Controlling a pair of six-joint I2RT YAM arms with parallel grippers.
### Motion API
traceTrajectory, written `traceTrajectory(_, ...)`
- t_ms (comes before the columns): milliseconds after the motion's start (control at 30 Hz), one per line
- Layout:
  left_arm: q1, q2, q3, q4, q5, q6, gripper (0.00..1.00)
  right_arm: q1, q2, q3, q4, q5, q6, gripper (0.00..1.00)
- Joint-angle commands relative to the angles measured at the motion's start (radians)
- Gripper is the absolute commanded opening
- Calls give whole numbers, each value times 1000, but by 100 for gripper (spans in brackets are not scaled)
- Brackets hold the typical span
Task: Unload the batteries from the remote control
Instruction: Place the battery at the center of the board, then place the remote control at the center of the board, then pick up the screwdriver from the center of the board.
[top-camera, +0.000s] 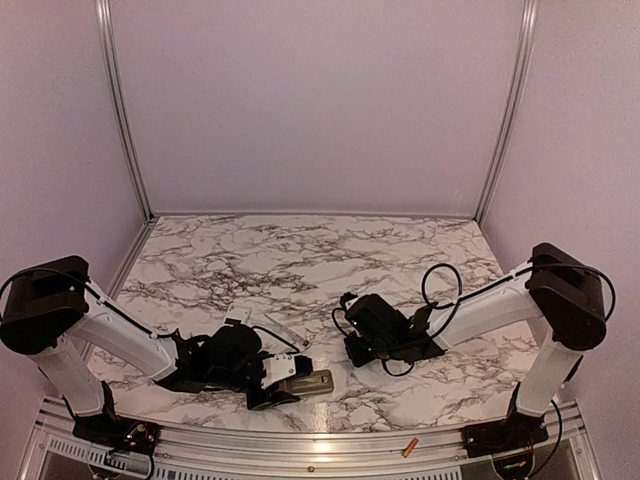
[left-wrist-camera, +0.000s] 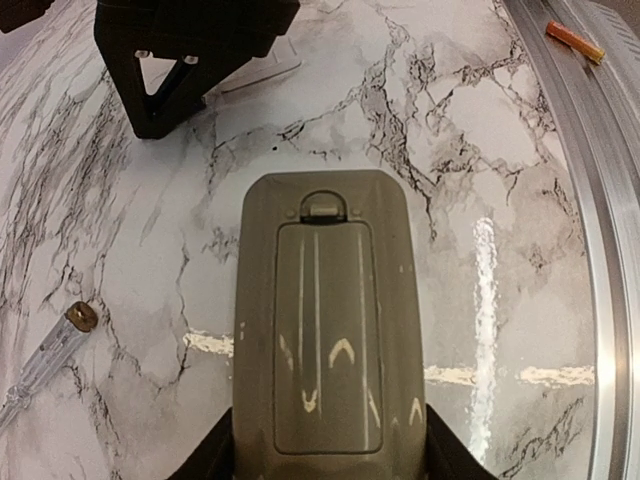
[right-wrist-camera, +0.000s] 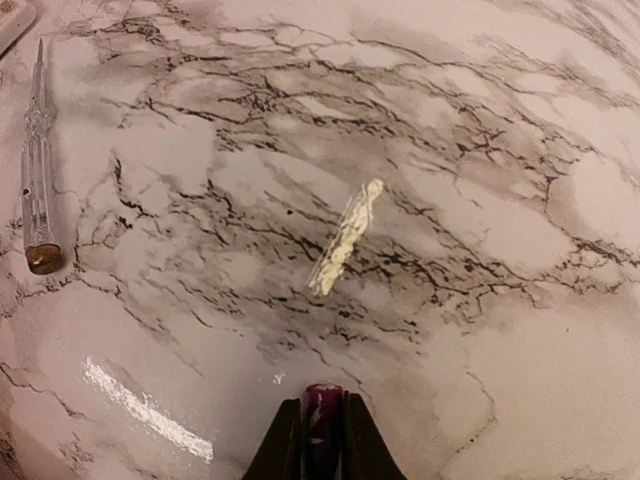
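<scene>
The grey-olive remote control (left-wrist-camera: 322, 330) lies back-up on the marble, its battery cover (left-wrist-camera: 325, 340) in place. My left gripper (left-wrist-camera: 325, 465) is shut on the remote's near end, one finger on each side. From above, the remote (top-camera: 314, 383) pokes out to the right of that gripper (top-camera: 285, 385). My right gripper (right-wrist-camera: 323, 440) is shut on a dark purple battery (right-wrist-camera: 323, 408), held just above the tabletop. In the top view, the right gripper (top-camera: 355, 345) sits right of the table's centre. An orange-red battery (top-camera: 410, 447) lies on the near metal rail, also seen in the left wrist view (left-wrist-camera: 574, 41).
A clear-handled tester screwdriver (right-wrist-camera: 37, 160) lies on the marble between the arms and also shows in the left wrist view (left-wrist-camera: 50, 350). A flat white piece (left-wrist-camera: 262, 72) lies under the right gripper's body. The aluminium rail (left-wrist-camera: 610, 200) runs along the table's near edge.
</scene>
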Motion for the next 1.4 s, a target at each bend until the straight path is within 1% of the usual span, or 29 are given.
traceTrajectory(0,-3,48,50,-86,29,39,39,-18,15,-17,3,-3,-35,15)
traceTrajectory(233,-3,68,55,-86,4,44,61,-19,27,-16,3,-15,-41,26)
traceTrajectory(367,-3,58,55,-78,-14,45,70,-19,17,-1,3,-8,-48,34)
traceTrajectory(467,-3,35,41,-57,-17,50,76,-22,3,16,-11,14,-52,44)
traceTrajectory(600,-3,-17,18,-26,-37,54,83,-29,-23,38,-36,30,-65,51)
traceTrajectory(700,-1,-72,-8,6,-77,60,96,-31,-43,57,-54,39,-77,60)
traceTrajectory(733,-1,-91,-17,19,-93,61,98,-31,-50,65,-59,40,-83,64)
traceTrajectory(800,0,-141,-36,44,-113,63,99,-31,-59,79,-65,40,-96,71)
traceTrajectory(867,1,-176,-52,73,-166,67,99,-30,-67,94,-64,40,-113,80)
traceTrajectory(900,2,-192,-63,88,-189,74,99,-31,-72,103,-60,40,-123,83)
traceTrajectory(1033,5,-237,-112,216,-369,55,99,-31,-97,104,-1,10,-183,91)
traceTrajectory(1067,7,-244,-115,234,-415,42,99,-31,-106,98,43,-5,-201,93)
traceTrajectory(1133,19,-258,-108,226,-458,17,99,-31,-114,91,94,-36,-230,95)
traceTrajectory(1233,39,-272,-78,182,-543,-49,99,-31,-94,101,132,-93,-259,95)
traceTrajectory(1367,73,-297,-73,176,-554,-105,99,-30,-48,126,160,-161,-287,93)
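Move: The left hand holds the grey remote control just over its set-down spot, about 2 cm to the right and 1 cm below; the screwdriver lies some 16 cm ahead and 1 cm left. The right hand holds the dark battery right at its own spot on the board, 1 cm below. From this hand the remote is about 11 cm back and 13 cm left, the screwdriver 5 cm ahead and 16 cm left, and a pale cover 4 cm back and 5 cm right. Rightward by about 1 cm, the left hand eases the remote control onto its spot, then spreads its fingers off the remote's sides and climbs some 10 cm while swinging forward and left, turning counter-clockwise. The right hand stays almost in place as its fingers open wide and let go of the battery, then rises about 8 cm, drifting left and a little forward. ##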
